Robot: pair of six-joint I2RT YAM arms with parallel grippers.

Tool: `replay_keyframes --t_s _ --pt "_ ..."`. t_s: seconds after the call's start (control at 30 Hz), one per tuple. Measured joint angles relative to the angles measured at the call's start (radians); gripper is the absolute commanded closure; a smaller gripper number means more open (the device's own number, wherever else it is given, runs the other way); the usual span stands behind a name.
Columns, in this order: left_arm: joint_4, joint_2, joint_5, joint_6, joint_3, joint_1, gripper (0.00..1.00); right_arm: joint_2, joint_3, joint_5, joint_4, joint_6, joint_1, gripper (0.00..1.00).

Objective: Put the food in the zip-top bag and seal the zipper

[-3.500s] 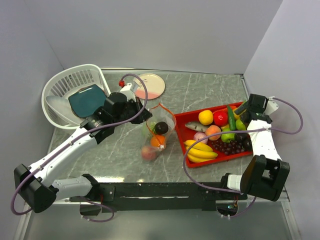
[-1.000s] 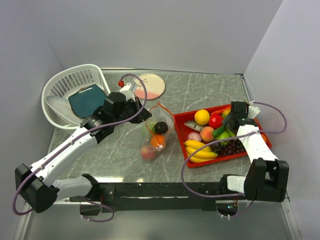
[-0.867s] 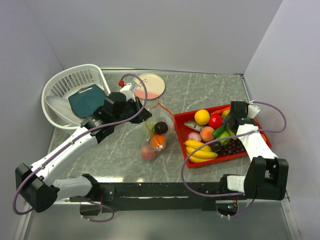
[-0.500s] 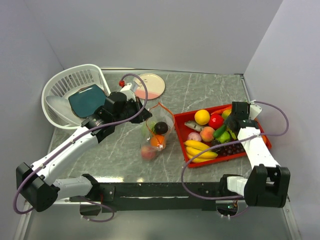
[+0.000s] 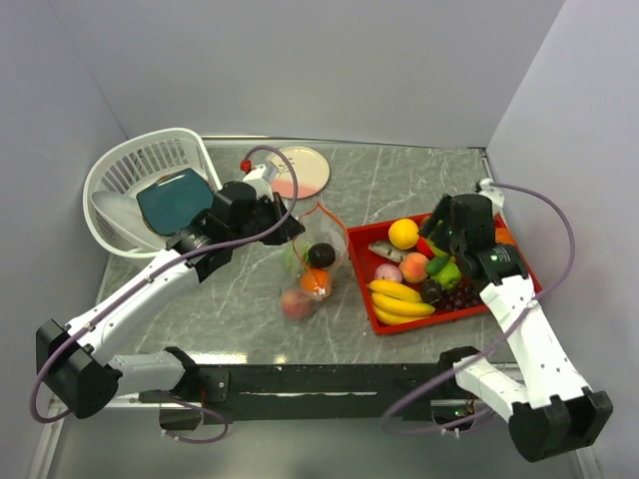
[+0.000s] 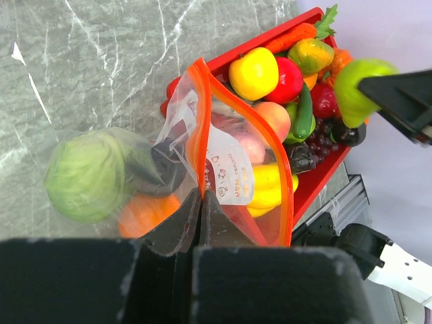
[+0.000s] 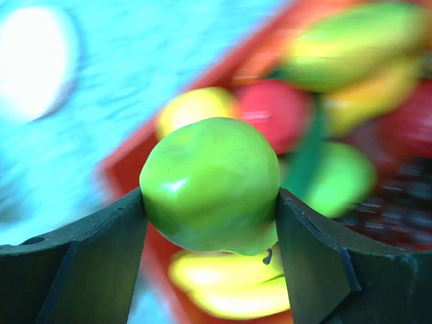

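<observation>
The clear zip-top bag [image 5: 315, 261] stands open on the table with its orange-red zipper [image 6: 202, 121] spread wide. It holds a dark fruit [image 5: 321, 254], an orange [image 5: 316, 281], a peach [image 5: 296, 303] and a green one [image 6: 88, 175]. My left gripper [image 6: 199, 196] is shut on the zipper edge of the bag's mouth; it also shows in the top view [image 5: 283, 232]. My right gripper [image 7: 210, 196] is shut on a green pear [image 7: 210, 192], held above the red tray [image 5: 454, 316] of food: bananas [image 5: 401, 299], yellow fruit [image 5: 404, 234], grapes [image 5: 461, 294].
A white lattice basket [image 5: 130, 185] with a teal dish [image 5: 172, 198] stands at the back left. A pink plate [image 5: 300, 172] lies behind the bag. Walls close in on the left, back and right.
My right gripper closed on the green pear in the tray and lifted it up and towards the back left. The left gripper and the bag have stayed put.
</observation>
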Motion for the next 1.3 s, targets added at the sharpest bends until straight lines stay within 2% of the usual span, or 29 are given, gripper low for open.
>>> replay_keyframes --t_s 0.23,0.37,0.53,0.67,0.7,0.8,0.83,0.87,1.1,1.17,1.3 --pt "-0.002 0.019 -0.011 -0.002 0.020 0.000 0.99 0.022 0.181 -0.039 -0.002 0.093 0.319 0.69" --pt "-0.002 0.027 -0.025 -0.004 0.024 0.000 0.99 0.137 0.337 -0.028 0.062 0.143 0.521 0.68" --pt "-0.003 0.029 -0.040 -0.004 0.026 0.000 0.99 0.251 0.401 0.020 0.086 0.167 0.649 0.65" --pt "-0.003 0.029 -0.051 -0.005 0.027 0.000 0.99 0.302 0.352 0.017 0.130 0.194 0.712 0.63" --pt "-0.003 0.029 -0.051 -0.005 0.027 0.000 0.99 0.304 0.336 0.016 0.135 0.203 0.711 0.61" --pt "-0.003 0.031 -0.052 -0.006 0.027 0.000 0.99 0.315 0.325 0.019 0.138 0.219 0.712 0.39" --pt "-0.003 0.031 -0.053 -0.007 0.027 0.000 0.99 0.316 0.325 0.020 0.142 0.224 0.712 0.24" --pt "-0.003 0.031 -0.053 -0.007 0.027 0.000 0.99 0.317 0.323 0.020 0.146 0.228 0.714 0.20" --pt "-0.003 0.031 -0.060 -0.008 0.027 0.000 0.99 0.304 0.256 0.019 0.178 0.248 0.722 0.08" --pt "-0.003 0.031 -0.060 -0.008 0.027 0.000 0.99 0.301 0.247 0.021 0.177 0.250 0.722 0.00" --pt "-0.002 0.031 -0.062 -0.009 0.027 0.000 0.99 0.280 0.247 0.025 0.175 0.250 0.723 0.00"
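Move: The bag's open mouth, where the green pepper already held by the right hand is to go, lies about 26 cm to that hand's left, some 4 cm back and roughly level in height. The black avocado inside the bag sits about 10 cm below that mouth. The yellow fruit in the red tray is around 3 cm left, 1 cm ahead and 15 cm below the right hand. From the left hand, the mouth's middle is about 6 cm right, 2 cm back and slightly lower. Swing the right gripper with the green pepper about 26 cm left and slightly back from over the red tray to the bag's mouth, arching up some 12 cm and then sinking about 7, while turning the wrist some 30 degrees counter-clockwise. There, spread the fingers wide to let go of the pepper. Keep the left fingers pinching the bag's rim, easing about 1.5 cm forward. ##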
